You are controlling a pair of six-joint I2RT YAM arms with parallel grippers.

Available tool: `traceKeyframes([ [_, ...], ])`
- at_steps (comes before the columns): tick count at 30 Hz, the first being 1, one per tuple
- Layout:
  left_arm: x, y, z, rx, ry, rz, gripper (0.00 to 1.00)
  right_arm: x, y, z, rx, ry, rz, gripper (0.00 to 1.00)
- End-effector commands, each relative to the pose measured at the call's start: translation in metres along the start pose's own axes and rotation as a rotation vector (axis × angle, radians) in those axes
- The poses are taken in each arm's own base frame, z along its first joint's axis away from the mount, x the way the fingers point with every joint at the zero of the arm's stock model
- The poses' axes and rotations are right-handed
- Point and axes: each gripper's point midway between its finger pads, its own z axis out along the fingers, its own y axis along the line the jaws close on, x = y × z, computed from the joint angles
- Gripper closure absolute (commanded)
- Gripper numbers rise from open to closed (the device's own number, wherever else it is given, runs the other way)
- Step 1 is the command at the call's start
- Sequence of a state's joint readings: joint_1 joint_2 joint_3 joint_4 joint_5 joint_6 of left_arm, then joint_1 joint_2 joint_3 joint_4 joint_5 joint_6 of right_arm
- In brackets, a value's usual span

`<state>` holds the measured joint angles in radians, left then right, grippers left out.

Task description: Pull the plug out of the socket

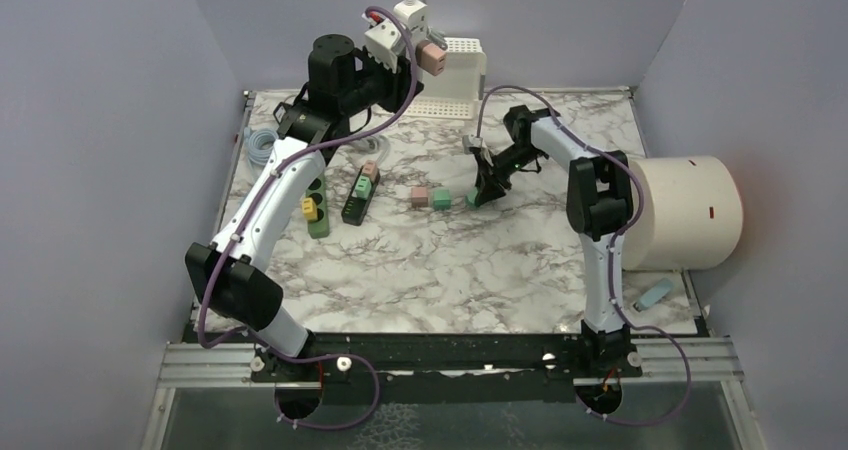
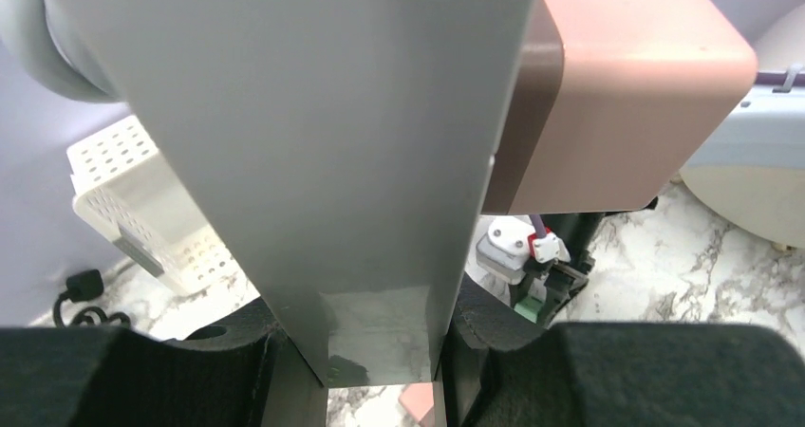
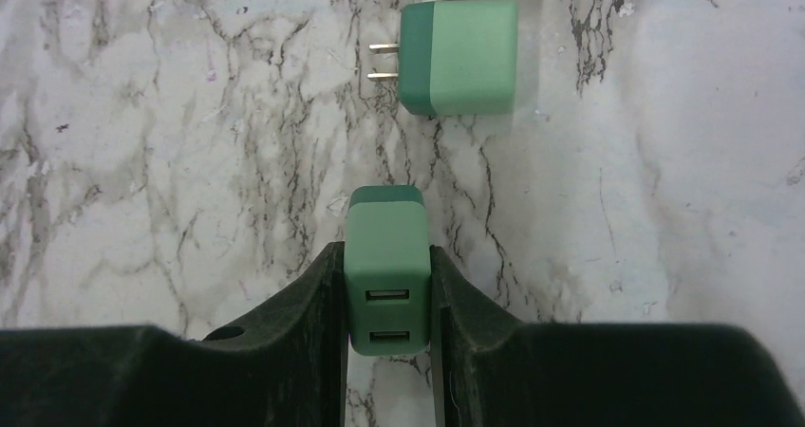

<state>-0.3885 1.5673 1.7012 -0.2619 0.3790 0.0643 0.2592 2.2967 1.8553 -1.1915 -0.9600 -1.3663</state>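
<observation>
My left gripper (image 1: 403, 50) is raised high at the back and shut on a white socket block (image 1: 411, 14). In the left wrist view the block (image 2: 313, 142) fills the gap between the jaws of my left gripper (image 2: 384, 351). A pink plug (image 1: 432, 58) sits plugged into its side (image 2: 622, 95). My right gripper (image 1: 487, 188) is low over the table and shut on a green USB plug (image 3: 386, 275), held between its fingers (image 3: 386, 289). Its prong end points away and touches or nearly touches the table.
A loose green plug (image 3: 458, 57) and a pink plug (image 1: 419, 197) lie on the marble table (image 1: 450, 270). A black power strip (image 1: 360, 192) and a green one (image 1: 317, 208) lie at the left. A white basket (image 1: 455, 75) stands at the back, a white cylinder (image 1: 685, 213) at the right.
</observation>
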Motion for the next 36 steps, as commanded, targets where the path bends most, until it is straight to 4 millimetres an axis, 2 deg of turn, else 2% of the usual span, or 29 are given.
traceKeyframes([
  [1, -0.042, -0.005, -0.009, 0.03, -0.137, 0.053, 1.0, 0.012, -0.012, 0.012, 0.021, 0.088, -0.02, 0.84],
  [5, -0.039, -0.005, -0.008, 0.037, -0.13, 0.053, 1.0, 0.019, -0.018, 0.023, 0.024, 0.097, -0.02, 0.72],
  [6, -0.039, -0.005, -0.008, 0.037, -0.129, 0.054, 1.0, 0.019, -0.019, 0.024, 0.022, 0.1, -0.027, 0.52],
  [7, -0.04, -0.004, -0.008, 0.037, -0.129, 0.054, 1.0, 0.018, -0.02, 0.025, 0.024, 0.099, -0.037, 0.07],
  [8, -0.04, -0.005, -0.009, 0.038, -0.128, 0.053, 1.0, 0.016, -0.022, 0.025, 0.034, 0.096, -0.05, 0.01],
  [13, -0.036, -0.004, -0.007, 0.041, -0.122, 0.044, 1.0, -0.013, -0.038, 0.009, 0.175, 0.052, -0.156, 0.0],
  [18, -0.032, -0.005, -0.008, 0.04, -0.116, 0.04, 1.0, -0.068, -0.046, -0.028, 0.47, -0.075, -0.287, 0.01],
  [20, -0.031, -0.004, -0.009, 0.035, -0.113, 0.04, 1.0, -0.098, -0.047, -0.051, 0.617, -0.169, -0.3, 0.01],
  [21, -0.031, -0.004, -0.011, 0.032, -0.112, 0.042, 1.0, -0.106, -0.042, -0.06, 0.663, -0.213, -0.246, 0.01],
  [23, -0.027, -0.004, -0.011, 0.028, -0.109, 0.041, 1.0, -0.117, -0.036, -0.075, 0.745, -0.32, -0.023, 0.01],
  [25, -0.025, -0.003, -0.012, 0.02, -0.108, 0.036, 1.0, -0.111, -0.037, -0.087, 0.829, -0.377, 0.299, 0.01],
  [26, -0.024, -0.003, -0.012, 0.02, -0.105, 0.033, 1.0, -0.103, -0.035, -0.086, 0.838, -0.389, 0.502, 0.01],
  [27, -0.022, -0.003, -0.013, 0.018, -0.102, 0.029, 1.0, -0.1, -0.026, -0.075, 0.764, -0.385, 0.634, 0.01],
  [29, -0.02, -0.003, -0.014, 0.017, -0.102, 0.022, 1.0, -0.111, 0.005, -0.041, 0.464, -0.415, 0.762, 0.01],
  [30, -0.018, -0.003, -0.014, 0.014, -0.103, 0.02, 1.0, -0.116, 0.012, -0.032, 0.377, -0.466, 0.868, 0.01],
  [31, -0.016, -0.003, -0.014, 0.011, -0.101, 0.014, 1.0, -0.109, 0.019, -0.022, 0.333, -0.516, 1.029, 0.0],
  [33, -0.014, -0.003, -0.015, 0.009, -0.092, 0.009, 1.0, -0.091, 0.025, -0.016, 0.363, -0.636, 1.252, 0.01],
  [35, -0.013, -0.003, -0.018, 0.002, -0.092, 0.011, 1.0, -0.074, 0.027, -0.03, 0.552, -0.738, 1.358, 0.0],
  [36, -0.013, -0.003, -0.021, -0.003, -0.093, 0.015, 1.0, -0.072, 0.029, -0.04, 0.686, -0.749, 1.349, 0.0],
])
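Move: The right hand, with the green plug in its fingers, is bound for bare table right under it, about 3 cm down. The other green plug lies some 6 cm to its left and about level ahead; the pink plug is beyond that, about 10 cm left, both about 3 cm lower. From the left hand, up high with the white socket strip, that bare spot is roughly 36 cm below, 5 cm back and 10 cm right. Still pinching the green plug, the right fingers sink a little over 1 cm and drift slightly left, then open wide and let go of it on the table beside the other plugs. The empty hand rises some 15 cm, edging forward, then drops about 5 cm and draws back 5 cm, turning clockwise some 60 degrees overall. The left hand keeps its grip on the white strip and lowers it about 5 cm, mostly late. ##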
